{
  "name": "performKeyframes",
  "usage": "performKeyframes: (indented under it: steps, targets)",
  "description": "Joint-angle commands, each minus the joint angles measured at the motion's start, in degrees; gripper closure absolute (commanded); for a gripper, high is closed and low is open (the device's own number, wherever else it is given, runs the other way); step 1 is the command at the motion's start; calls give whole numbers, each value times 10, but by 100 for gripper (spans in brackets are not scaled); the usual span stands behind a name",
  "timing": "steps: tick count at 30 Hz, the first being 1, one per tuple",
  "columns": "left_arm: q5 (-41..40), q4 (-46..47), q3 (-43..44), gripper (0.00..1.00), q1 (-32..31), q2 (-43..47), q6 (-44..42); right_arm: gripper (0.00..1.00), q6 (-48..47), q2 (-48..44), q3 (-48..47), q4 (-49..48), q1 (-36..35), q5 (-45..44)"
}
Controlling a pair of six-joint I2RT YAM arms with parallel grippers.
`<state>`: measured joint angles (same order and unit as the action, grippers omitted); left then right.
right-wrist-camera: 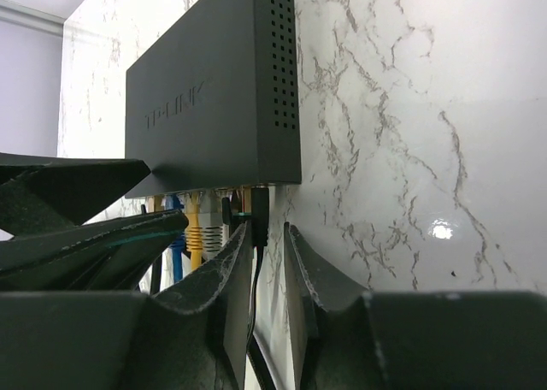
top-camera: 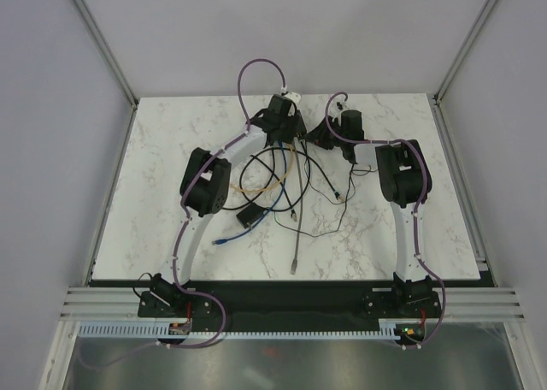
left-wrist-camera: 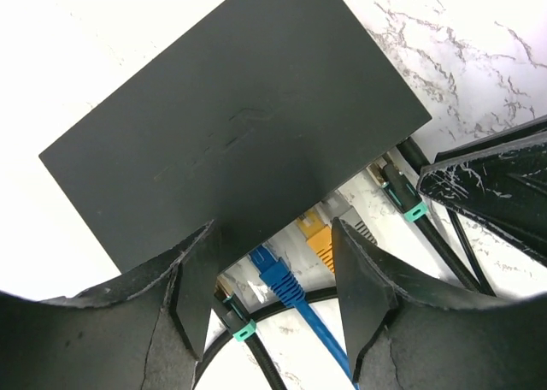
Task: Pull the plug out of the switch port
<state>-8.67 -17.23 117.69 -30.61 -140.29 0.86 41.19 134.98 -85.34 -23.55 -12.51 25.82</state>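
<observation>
The switch [left-wrist-camera: 239, 125] is a flat black box; the same switch [right-wrist-camera: 214, 99] shows a row of plugs along its near edge. In the top view both grippers crowd over it at the table's far middle. My left gripper [left-wrist-camera: 273, 279] is open, its fingers either side of a blue plug [left-wrist-camera: 278, 274] that sits in a port. A yellow plug [left-wrist-camera: 318, 236] and a grey plug [left-wrist-camera: 359, 223] sit beside it. My right gripper [right-wrist-camera: 267, 262] is open by a narrow gap just below the black end plug [right-wrist-camera: 259, 210], whose thin cord runs down between the fingers along the left one.
Black plugs with green bands [left-wrist-camera: 235, 317] flank the row. A small squarish black block [top-camera: 249, 215] lies among loose cables in mid-table: a yellow loop [top-camera: 256, 185], a blue-tipped cable [top-camera: 220, 239] and a grey cable [top-camera: 295, 266]. The other arm's finger [left-wrist-camera: 496, 185] stands close at the right.
</observation>
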Motion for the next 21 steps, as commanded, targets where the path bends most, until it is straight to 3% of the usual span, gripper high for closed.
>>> performKeyframes:
  steps: [1,13,18,21]
  targets:
    - [-24,-36,46,38,-3,-21,10,72,3,15,-17,-9,1,4]
    - [-22,-84,90,39,-4,-48,31,83,7,16,-16,-9,0,5]
    - [-15,-97,104,39,-4,-55,36,98,8,17,-18,-2,-3,5]
    - [-4,-108,119,38,-5,-63,40,100,10,17,-20,12,-5,-2]
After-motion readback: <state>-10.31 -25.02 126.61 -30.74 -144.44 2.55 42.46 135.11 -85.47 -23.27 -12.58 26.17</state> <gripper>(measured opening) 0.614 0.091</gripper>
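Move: The rightmost black plug, the one with the thin lead, sits in the switch barely 1 cm ahead of the right hand, 1 cm to its left and 1 cm lower. The plug with the green band is close beside it, some 2 cm left of the hand and 1 cm ahead. The switch's middle lies about 5 cm ahead and 6 cm left. From the left hand the black plug is some 4 cm right, 1 cm ahead and 3 cm below. Hold the right gripper in place behind the switch's right front corner and close its fingers from about a third open to nearly shut, pinching the rightmost black plug near its cable end. Keep the left gripper just over the switch's front edge, fingers still part open, easing it only about half a centimetre forward. ##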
